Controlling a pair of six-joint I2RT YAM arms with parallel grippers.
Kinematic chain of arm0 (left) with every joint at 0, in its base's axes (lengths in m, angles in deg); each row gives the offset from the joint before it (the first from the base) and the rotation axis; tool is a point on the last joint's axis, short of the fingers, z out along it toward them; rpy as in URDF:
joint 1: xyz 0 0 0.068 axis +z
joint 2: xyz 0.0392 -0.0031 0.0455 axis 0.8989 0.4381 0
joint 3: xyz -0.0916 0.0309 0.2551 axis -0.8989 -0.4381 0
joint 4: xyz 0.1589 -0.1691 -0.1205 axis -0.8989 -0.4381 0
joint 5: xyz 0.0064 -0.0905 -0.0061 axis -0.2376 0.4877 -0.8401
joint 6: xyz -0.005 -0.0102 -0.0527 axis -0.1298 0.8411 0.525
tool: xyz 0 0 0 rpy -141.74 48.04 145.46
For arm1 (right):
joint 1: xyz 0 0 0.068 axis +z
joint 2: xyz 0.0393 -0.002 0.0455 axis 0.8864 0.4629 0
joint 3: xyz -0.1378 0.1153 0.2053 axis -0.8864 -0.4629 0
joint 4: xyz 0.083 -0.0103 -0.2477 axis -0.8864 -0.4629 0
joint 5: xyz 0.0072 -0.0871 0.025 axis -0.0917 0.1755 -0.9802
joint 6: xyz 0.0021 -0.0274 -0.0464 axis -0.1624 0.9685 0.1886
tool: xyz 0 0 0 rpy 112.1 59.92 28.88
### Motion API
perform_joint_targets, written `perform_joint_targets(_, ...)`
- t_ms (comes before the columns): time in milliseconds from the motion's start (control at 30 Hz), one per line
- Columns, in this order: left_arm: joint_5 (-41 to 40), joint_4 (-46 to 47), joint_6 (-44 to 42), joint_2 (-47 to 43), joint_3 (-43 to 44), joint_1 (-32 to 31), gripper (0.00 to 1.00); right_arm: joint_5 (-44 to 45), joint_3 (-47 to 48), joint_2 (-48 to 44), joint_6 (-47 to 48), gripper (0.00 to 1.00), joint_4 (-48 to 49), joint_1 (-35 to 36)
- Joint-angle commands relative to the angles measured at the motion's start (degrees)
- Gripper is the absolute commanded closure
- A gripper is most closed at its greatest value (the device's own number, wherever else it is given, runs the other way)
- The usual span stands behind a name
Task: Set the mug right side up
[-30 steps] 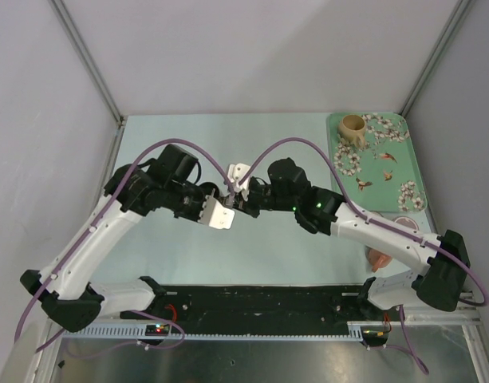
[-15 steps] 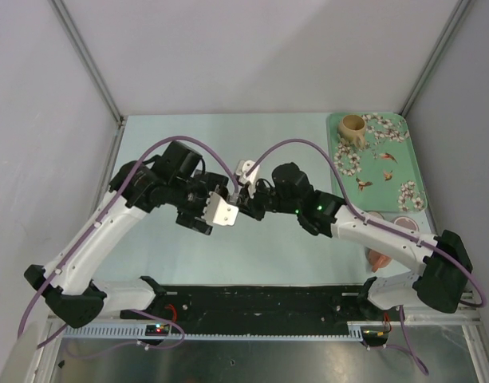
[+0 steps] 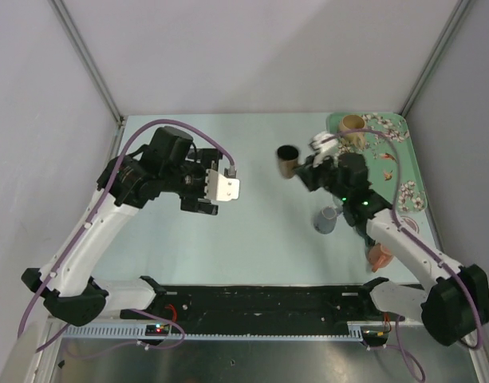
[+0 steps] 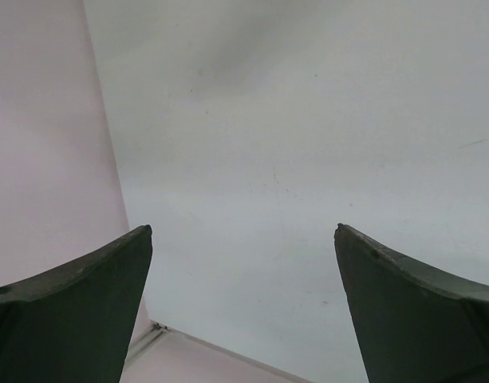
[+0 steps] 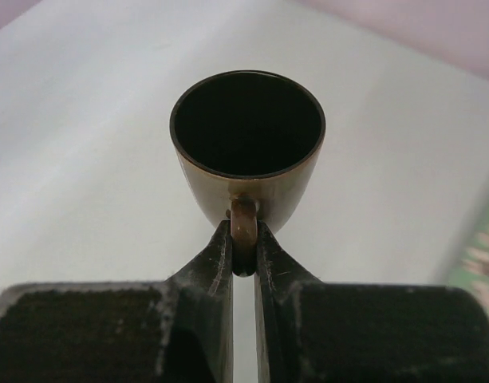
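Observation:
A dark brown mug [image 3: 288,162] stands mouth up in the top view, right of the table's middle, and I cannot tell if it rests on the table or hangs just above it. My right gripper [image 3: 303,173] is shut on its handle. In the right wrist view the mug [image 5: 246,148] shows its open mouth, with the handle [image 5: 244,225] pinched between my right gripper's [image 5: 244,235] two fingers. My left gripper [image 3: 229,187] is open and empty, left of the mug and well apart from it. In the left wrist view the left gripper [image 4: 244,239] shows only bare table between its fingers.
A green flowered tray [image 3: 396,171] lies at the back right with a tan mug [image 3: 352,129] on it. A grey cup [image 3: 326,219] stands under my right arm. An orange cup [image 3: 379,258] sits near the right front. The left wall's edge [image 4: 108,159] is close.
The two grippers were together at the table's middle. My right arm has swung right with the brown mug, now mouth up. My left gripper has let go and pulled back left.

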Motion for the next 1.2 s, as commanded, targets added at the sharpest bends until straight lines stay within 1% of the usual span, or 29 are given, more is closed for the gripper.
perform_joint_targets(0, -0.73, 2.78, 4.95, -0.31, 0.49, 1.49, 0.00, 0.91, -3.93, -5.52, -1.34, 1.00, 13.83, -14.02)
perform_joint_targets(100, -0.13, 3.45, 5.20, -0.13, -0.53, 2.42, 0.00, -1.11, -5.34, -3.82, -1.14, 1.00, 17.21, -23.92)
perform_joint_targets(267, 1.04, 4.22, 5.37, 1.17, -0.54, 4.18, 0.00, -5.56, -7.35, 2.76, 1.85, 1.00, 27.71, -34.89)
perform_joint_targets(400, 1.71, 4.36, 5.60, 3.01, 0.14, 6.20, 0.00, -11.33, -7.48, 10.42, 3.22, 1.00, 36.04, -40.29)
perform_joint_targets(567, 2.33, 4.49, 5.34, 5.59, 1.17, 8.07, 0.00, -14.61, -5.66, 20.20, 6.57, 1.00, 42.09, -42.12)
perform_joint_targets(667, 2.37, 4.55, 4.80, 7.17, 2.33, 8.77, 0.00, -18.01, -2.62, 25.16, 8.72, 1.00, 42.29, -41.93)
perform_joint_targets(867, 2.31, 4.89, 4.48, 9.34, 3.11, 9.66, 0.00, -21.12, 3.41, 32.26, 15.03, 1.00, 37.28, -41.76)
perform_joint_targets(1067, 2.18, 5.31, 4.12, 10.53, 3.66, 10.41, 0.00, -24.79, 10.37, 37.09, 22.34, 1.00, 26.36, -42.06)
perform_joint_targets(1167, 1.73, 5.43, 3.55, 10.73, 3.96, 10.60, 0.00, -26.64, 11.80, 38.61, 25.11, 1.00, 22.77, -42.69)
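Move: The free patch of the flowered tray, where the held brown mug is going, lies about 20 cm ahead of the right hand, 22 cm to its right and some 20 cm below. The beige mug stands roughly 9 cm beyond that patch; the grey mug is about 8 cm back and 8 cm right of the hand. From the left hand, the patch is about 29 cm ahead, 57 cm right and 28 cm below. Keep the right fingers shut on the brown mug's handle and swing it rightward about 25 cm, reaching forward 18 cm as you go and sinking over the tray towards the beige mug; finish with a slower, level forward push. Turn the wrist clockwise some 30 degrees early, then ease half of that back. Ease the empty, open left gripper forward and slightly down. ##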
